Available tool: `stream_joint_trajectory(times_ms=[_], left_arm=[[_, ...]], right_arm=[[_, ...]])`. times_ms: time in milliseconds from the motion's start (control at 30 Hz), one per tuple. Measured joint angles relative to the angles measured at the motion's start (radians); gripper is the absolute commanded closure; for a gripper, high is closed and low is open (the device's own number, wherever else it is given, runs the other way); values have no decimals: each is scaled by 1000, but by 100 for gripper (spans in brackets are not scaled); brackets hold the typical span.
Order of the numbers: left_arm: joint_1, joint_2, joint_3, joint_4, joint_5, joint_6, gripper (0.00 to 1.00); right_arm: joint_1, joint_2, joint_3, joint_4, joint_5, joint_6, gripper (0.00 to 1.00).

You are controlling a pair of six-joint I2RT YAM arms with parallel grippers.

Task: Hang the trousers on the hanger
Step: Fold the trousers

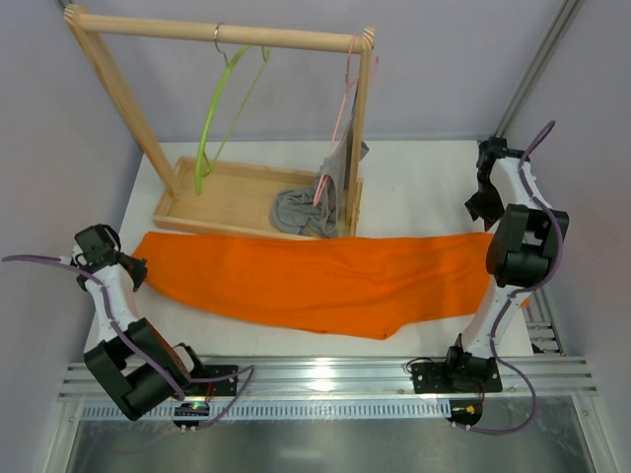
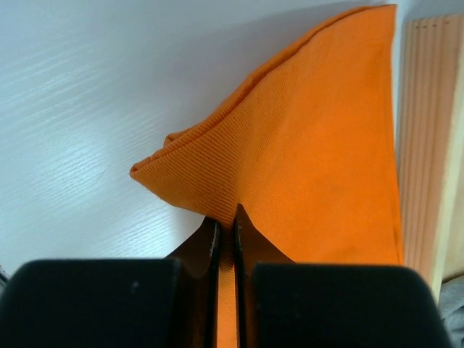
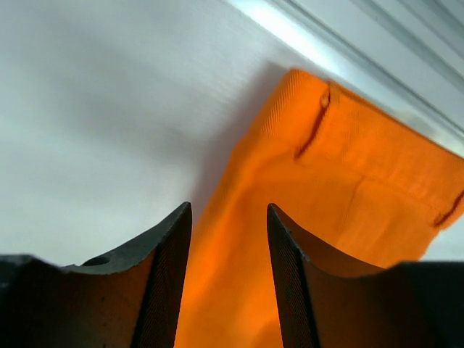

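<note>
The orange trousers lie flat across the table from left to right. My left gripper is shut on their left end; in the left wrist view the cloth is pinched between the closed fingers of that gripper. My right gripper is at the right end by the waistband. In the right wrist view it stands open, with orange cloth showing in the gap between the fingers. The lime-green hanger hangs by its metal hook from the top bar of the wooden rack, beyond the trousers.
The wooden rack stands in a wooden tray base at the back. A pink hanger on its right end carries a grey garment that drapes into the tray. Aluminium rails run along the near edge.
</note>
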Motion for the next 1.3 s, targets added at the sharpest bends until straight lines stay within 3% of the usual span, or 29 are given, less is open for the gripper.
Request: stream_joint_trajectory(times_ms=[167, 333, 400, 533, 767, 1000, 1300], left_arm=[[-20, -23, 6, 0, 7, 4, 100], [-62, -37, 7, -11, 4, 17, 100], [-80, -59, 11, -22, -3, 23, 100], [-96, -124, 16, -47, -3, 25, 100], [-103, -222, 20, -108, -15, 34, 100], [-104, -247, 50, -186, -104, 98, 100], [-106, -208, 173, -239, -120, 109, 100]], right_arm=[[50, -261, -255, 73, -119, -73, 53], [191, -486, -539, 117, -220, -134, 55], [247, -554, -616, 121, -247, -153, 62], [337, -661, -691, 129, -334, -225, 74], [518, -697, -753, 146, -439, -271, 75], [732, -768, -962, 194, -451, -146, 75], [854, -891, -1143, 248, -397, 51, 75]])
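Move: The right hand goes for the low bulge in the trousers' near edge, about 28 cm back, 26 cm to its left and 7 cm below. The trousers' far right corner is just 3 cm back and 7 cm down. From the left hand, which already pinches the trousers' left end, that bulge lies some 16 cm back and 65 cm right, 8 cm lower; the wooden tray's middle is 16 cm ahead, 29 cm right, 8 cm lower. Right hand sweeps back-left some 35 cm to the near edge, fingers half-closing; left, still pinching, rises 8 cm. ##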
